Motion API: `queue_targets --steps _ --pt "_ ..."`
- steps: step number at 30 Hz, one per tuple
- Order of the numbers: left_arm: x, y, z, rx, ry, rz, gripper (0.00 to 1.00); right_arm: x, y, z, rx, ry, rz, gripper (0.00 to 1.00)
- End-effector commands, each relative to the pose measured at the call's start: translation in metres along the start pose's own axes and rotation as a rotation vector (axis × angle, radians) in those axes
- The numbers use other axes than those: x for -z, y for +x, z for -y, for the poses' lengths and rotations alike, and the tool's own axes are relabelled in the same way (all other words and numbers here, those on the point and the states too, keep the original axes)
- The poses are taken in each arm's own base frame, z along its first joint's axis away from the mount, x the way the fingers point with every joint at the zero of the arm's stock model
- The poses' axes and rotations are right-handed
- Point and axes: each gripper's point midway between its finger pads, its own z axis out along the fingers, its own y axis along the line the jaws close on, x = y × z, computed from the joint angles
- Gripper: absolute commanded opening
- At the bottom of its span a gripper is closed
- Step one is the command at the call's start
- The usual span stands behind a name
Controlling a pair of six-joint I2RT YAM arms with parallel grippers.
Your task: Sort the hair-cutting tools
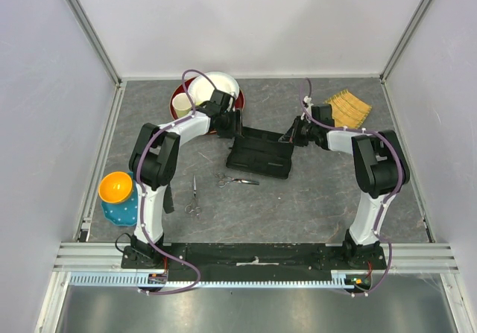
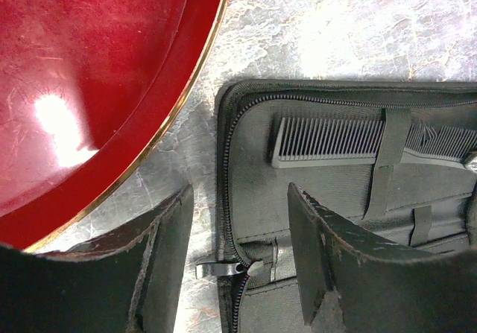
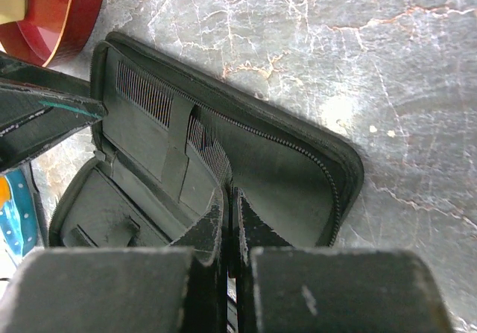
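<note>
An open black case (image 1: 257,154) lies mid-table. A black comb (image 2: 328,138) sits in its far flap, tucked under a strap. My right gripper (image 3: 229,195) is shut at the case's right end, and the comb (image 3: 149,94) runs straight into its fingertips. My left gripper (image 2: 240,199) hangs open over the case's left edge, astride the zipper pull (image 2: 220,270) and holding nothing. Two silver scissors lie on the table in front of the case: one pair (image 1: 194,197) to the left, another pair (image 1: 237,180) just below it.
A red plate (image 2: 89,87) with a white bowl (image 1: 216,87) and a cup (image 1: 181,104) stands just behind my left gripper. A yellow mat (image 1: 348,108) lies at the back right. An orange bowl (image 1: 115,188) sits on a teal dotted holder at the left.
</note>
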Motion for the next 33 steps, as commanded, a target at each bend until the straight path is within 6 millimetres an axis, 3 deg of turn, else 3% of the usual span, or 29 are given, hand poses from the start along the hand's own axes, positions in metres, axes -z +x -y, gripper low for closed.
queue_targets --steps 1,13,16,17,19,20,23,26,33 --pt "0.007 0.011 -0.017 -0.053 -0.063 -0.023 0.61 -0.017 0.027 0.022 -0.010 0.077 -0.064 0.00" --pt "0.001 0.019 -0.018 -0.042 -0.053 -0.041 0.53 -0.024 0.037 0.029 -0.019 0.105 -0.087 0.02" --pt "-0.001 0.021 -0.022 -0.043 -0.072 -0.049 0.51 -0.022 0.036 0.031 -0.020 0.124 -0.087 0.13" --pt "-0.002 0.023 -0.024 -0.044 -0.078 -0.056 0.50 -0.020 0.036 0.031 -0.019 0.130 -0.086 0.24" --pt "-0.002 0.026 -0.028 -0.048 -0.100 -0.061 0.46 -0.014 0.035 0.031 -0.012 0.145 -0.081 0.34" --pt "-0.002 0.029 -0.031 -0.048 -0.108 -0.070 0.44 -0.013 0.035 0.030 -0.009 0.149 -0.079 0.43" --pt "-0.003 0.034 -0.034 -0.052 -0.116 -0.080 0.41 -0.005 0.030 0.029 -0.004 0.165 -0.062 0.54" --pt "-0.003 0.036 -0.037 -0.051 -0.127 -0.082 0.39 0.004 0.029 0.031 -0.010 0.203 -0.067 0.61" --pt "0.005 0.029 -0.034 -0.053 -0.131 -0.059 0.39 0.039 0.015 0.030 -0.008 0.289 -0.029 0.63"
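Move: The right hand holds the comb's near end over the opened case; the strap on the case's far half, which the comb already runs under, lies about 5 cm to its left, 1 cm ahead and 2 cm below. The scissors are some 12 cm left and 11 cm back of this hand. The case's left edge sits practically between the left hand's open fingers, 1 cm below; from that hand the strap is about 6 cm right, the red tray's middle 7 cm left and 9 cm ahead. Leftward and slightly forward and down, the right hand feeds the held comb about 1.5 cm farther under the strap, then opens wide and lets go, rising a centimetre and drifting about 2 cm back to the right. The left hand shifts about 1 cm left, sinking slightly, and partly closes around the case's left edge, its inner finger coming right up to that edge. ##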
